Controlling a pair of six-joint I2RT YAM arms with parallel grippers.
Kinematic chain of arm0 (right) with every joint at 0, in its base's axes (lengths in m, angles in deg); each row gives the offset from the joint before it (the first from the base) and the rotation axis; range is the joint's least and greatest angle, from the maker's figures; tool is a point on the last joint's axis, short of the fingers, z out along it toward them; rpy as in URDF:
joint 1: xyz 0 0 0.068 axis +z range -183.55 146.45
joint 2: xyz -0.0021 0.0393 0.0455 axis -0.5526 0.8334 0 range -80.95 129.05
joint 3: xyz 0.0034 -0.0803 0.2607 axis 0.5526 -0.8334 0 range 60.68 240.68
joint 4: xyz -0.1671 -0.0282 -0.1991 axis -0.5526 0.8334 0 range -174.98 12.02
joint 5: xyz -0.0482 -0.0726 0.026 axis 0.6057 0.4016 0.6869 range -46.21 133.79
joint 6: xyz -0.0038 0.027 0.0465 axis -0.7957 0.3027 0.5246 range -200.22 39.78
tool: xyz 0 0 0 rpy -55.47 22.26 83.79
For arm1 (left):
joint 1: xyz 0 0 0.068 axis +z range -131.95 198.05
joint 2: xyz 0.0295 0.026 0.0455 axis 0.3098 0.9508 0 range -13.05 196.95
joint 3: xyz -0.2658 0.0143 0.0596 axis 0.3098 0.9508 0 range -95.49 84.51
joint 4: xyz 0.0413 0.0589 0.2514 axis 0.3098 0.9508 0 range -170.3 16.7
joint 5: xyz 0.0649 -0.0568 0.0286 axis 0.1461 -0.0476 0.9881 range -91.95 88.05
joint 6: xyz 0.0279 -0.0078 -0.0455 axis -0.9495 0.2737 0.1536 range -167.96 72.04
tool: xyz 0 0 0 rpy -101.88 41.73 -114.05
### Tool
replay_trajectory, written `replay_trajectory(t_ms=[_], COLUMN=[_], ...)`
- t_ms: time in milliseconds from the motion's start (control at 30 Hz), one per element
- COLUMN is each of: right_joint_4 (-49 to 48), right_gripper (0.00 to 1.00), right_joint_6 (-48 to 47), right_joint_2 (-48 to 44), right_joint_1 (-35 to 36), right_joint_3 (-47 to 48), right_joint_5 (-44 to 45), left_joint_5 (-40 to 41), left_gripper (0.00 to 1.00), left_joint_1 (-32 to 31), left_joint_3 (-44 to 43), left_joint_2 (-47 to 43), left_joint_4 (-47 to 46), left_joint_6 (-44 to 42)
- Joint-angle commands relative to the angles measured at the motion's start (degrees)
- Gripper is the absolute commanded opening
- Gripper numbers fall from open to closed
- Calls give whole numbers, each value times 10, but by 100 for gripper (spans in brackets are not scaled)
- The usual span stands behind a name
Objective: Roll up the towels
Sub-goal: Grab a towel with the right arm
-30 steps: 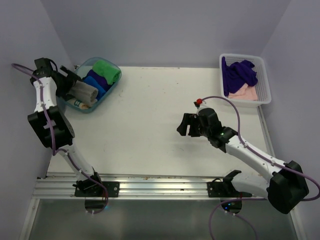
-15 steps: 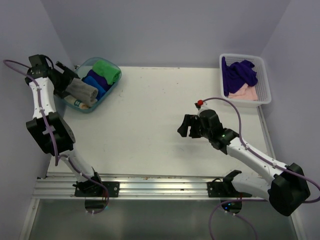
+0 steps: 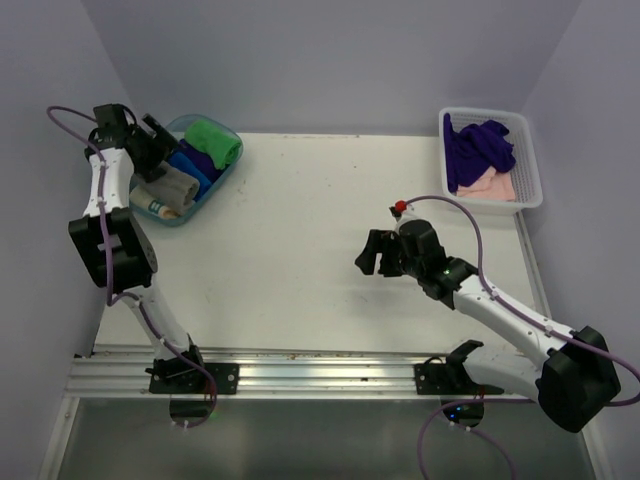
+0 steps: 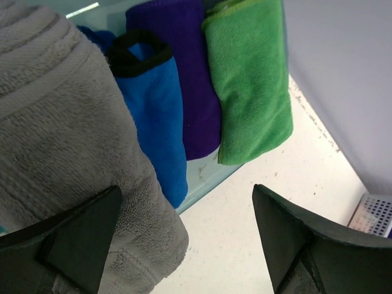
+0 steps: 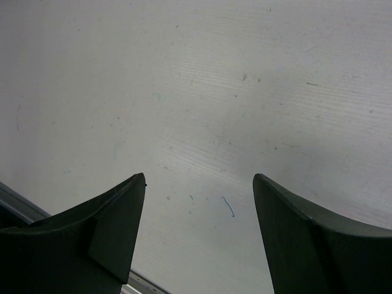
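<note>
A grey towel (image 3: 170, 187), rolled up, lies at the near end of the teal bin (image 3: 216, 186). In the left wrist view the grey roll (image 4: 61, 153) rests against my left finger. My left gripper (image 3: 150, 150) hovers over the bin with its jaws wide apart and nothing between them (image 4: 184, 190). A dark purple towel (image 3: 480, 150) and a pale pink towel (image 3: 490, 185) lie crumpled in the white basket (image 3: 531, 170) at the back right. My right gripper (image 3: 372, 255) is open and empty above the bare table (image 5: 199, 177).
The bin also holds a green roll (image 4: 251, 79), a dark purple roll (image 4: 184, 61) and a blue roll (image 4: 153, 110) side by side. The purple walls stand close behind the bin and the basket. The metal rail (image 3: 300, 365) runs along the near edge.
My left gripper has swung right and towards the back, away from the grey roll, which stays in the bin. My right arm has hardly moved.
</note>
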Motion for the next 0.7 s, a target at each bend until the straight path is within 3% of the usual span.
replay_trajectory(t_ms=[0,167,533,667], right_joint_4=[-11,6,93,139], right_gripper=[75,75,77,78], right_joint_6=[2,-8,-65,-71], right_joint_2=[-19,-24,15,48], right_joint_1=[-1,0,-3,-27], right_joint_3=[-1,8,134,206], right_joint_5=[1,10,174,248], left_joint_5=[7,26,53,108], left_gripper=[92,92,95,96], left_joint_1=[-12,-13,-28,-84], left_joint_3=[-11,-13,-74,-78], left_joint_2=[27,-10,-75,-109], left_joint_4=[-6,-1,45,56], left_joint_6=[-17,-22,-64,-111])
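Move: From the right hand the purple towel in the white basket is about 28 cm ahead, 26 cm to the right and 7 cm lower; the pink towel lies some 8 cm nearer than it and 3 cm farther right. The purple towel is roughly 73 cm to the left hand's right and 3 cm ahead. The rolled grey towel lies beneath the left hand, about 9 cm below and 3 cm left, with the blue roll 5 cm ahead, 6 cm right and 12 cm below that hand. Raise the open right gripper about 6 cm while reaching 5 cm forward and a little right towards the white basket, turning it some 10 degrees clockwise and lifting the fingertips slightly. Meanwhile dip the open left gripper 2 to 3 cm towards the grey roll, easing right, then lift it clear nearly 10 cm, its left side rolling up about 10 degrees. ##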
